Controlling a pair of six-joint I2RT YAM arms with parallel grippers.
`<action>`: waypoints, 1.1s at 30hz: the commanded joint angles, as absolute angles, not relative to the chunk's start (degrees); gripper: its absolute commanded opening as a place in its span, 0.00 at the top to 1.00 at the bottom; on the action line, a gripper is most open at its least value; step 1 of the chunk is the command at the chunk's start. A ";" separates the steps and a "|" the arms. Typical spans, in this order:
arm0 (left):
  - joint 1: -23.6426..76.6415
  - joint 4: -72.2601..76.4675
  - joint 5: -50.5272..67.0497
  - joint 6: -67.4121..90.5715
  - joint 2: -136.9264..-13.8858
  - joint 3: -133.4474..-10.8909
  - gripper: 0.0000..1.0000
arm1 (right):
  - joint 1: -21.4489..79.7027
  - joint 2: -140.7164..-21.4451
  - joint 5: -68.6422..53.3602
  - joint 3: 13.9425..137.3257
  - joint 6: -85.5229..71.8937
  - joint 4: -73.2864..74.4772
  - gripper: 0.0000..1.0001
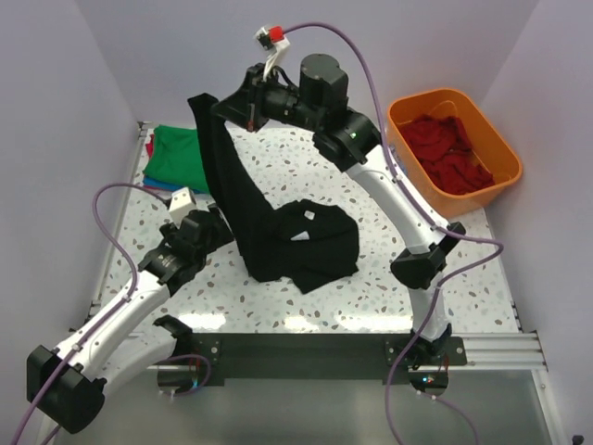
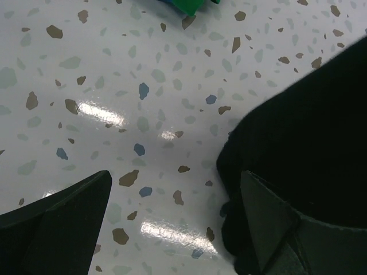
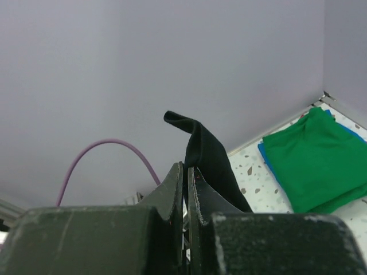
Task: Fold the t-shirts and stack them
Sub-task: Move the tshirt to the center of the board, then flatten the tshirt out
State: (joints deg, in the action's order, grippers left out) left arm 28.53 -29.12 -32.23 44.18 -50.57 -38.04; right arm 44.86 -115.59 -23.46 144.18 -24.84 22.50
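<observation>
A large black t-shirt (image 1: 278,236) lies partly bunched on the speckled table (image 1: 389,278). One end of it is lifted high toward the back. My right gripper (image 1: 220,107) is shut on that raised end, and black cloth (image 3: 209,154) sticks up past the closed right gripper (image 3: 186,172). My left gripper (image 1: 220,222) is low at the shirt's left edge and open. In the left wrist view the left gripper (image 2: 172,197) has bare table between its fingers, and its right finger (image 2: 269,217) lies over the black cloth (image 2: 309,126). A folded green t-shirt (image 1: 176,153) tops a stack at the back left.
An orange tub (image 1: 505,158) at the back right holds crumpled red cloth (image 1: 449,153). Blue (image 3: 266,157) and red edges show under the green t-shirt (image 3: 321,160). Walls close in the table on the left, back and right. A purple cable (image 1: 361,56) loops above the right arm.
</observation>
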 commanded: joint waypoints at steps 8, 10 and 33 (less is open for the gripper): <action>28.39 -31.55 -34.28 47.29 -47.90 -38.76 0.00 | 44.39 -90.56 9.19 110.57 -14.50 22.85 1.00; 28.39 -31.82 -33.93 47.46 -47.81 -38.67 0.00 | 40.11 -81.06 13.69 100.86 -17.12 23.02 1.00; 28.48 -9.70 -7.40 40.88 -56.07 -29.01 0.03 | 24.79 -72.42 32.35 51.77 -29.36 30.32 1.00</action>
State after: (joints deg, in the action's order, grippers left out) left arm 28.53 -20.62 -13.23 44.53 -55.64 -29.12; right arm 24.95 -71.53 31.53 52.27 -27.64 32.58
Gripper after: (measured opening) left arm 0.972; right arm 0.023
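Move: My right hand holds a corner of the black t-shirt high up; the shirt's pooled part on the board, near its center, lies about 13 cm to the right, 4 cm back and 50 cm below. From the same hand, the folded stack is some 16 cm left and 18 cm ahead, the orange bin roughly 50 cm right and 16 cm ahead. From my left hand, that pooled part is about 22 cm right, 1 cm back and 13 cm below. I sweep my right hand about 39 cm to the right while lowering it some 37 cm, carrying the pinched corner across the board to short of the orange bin; the wrist swings clockwise and tips the shut fingers downward. Late on, my left hand, still open, drops about 7 cm and shifts 5 cm right to the t-shirt's left edge. ##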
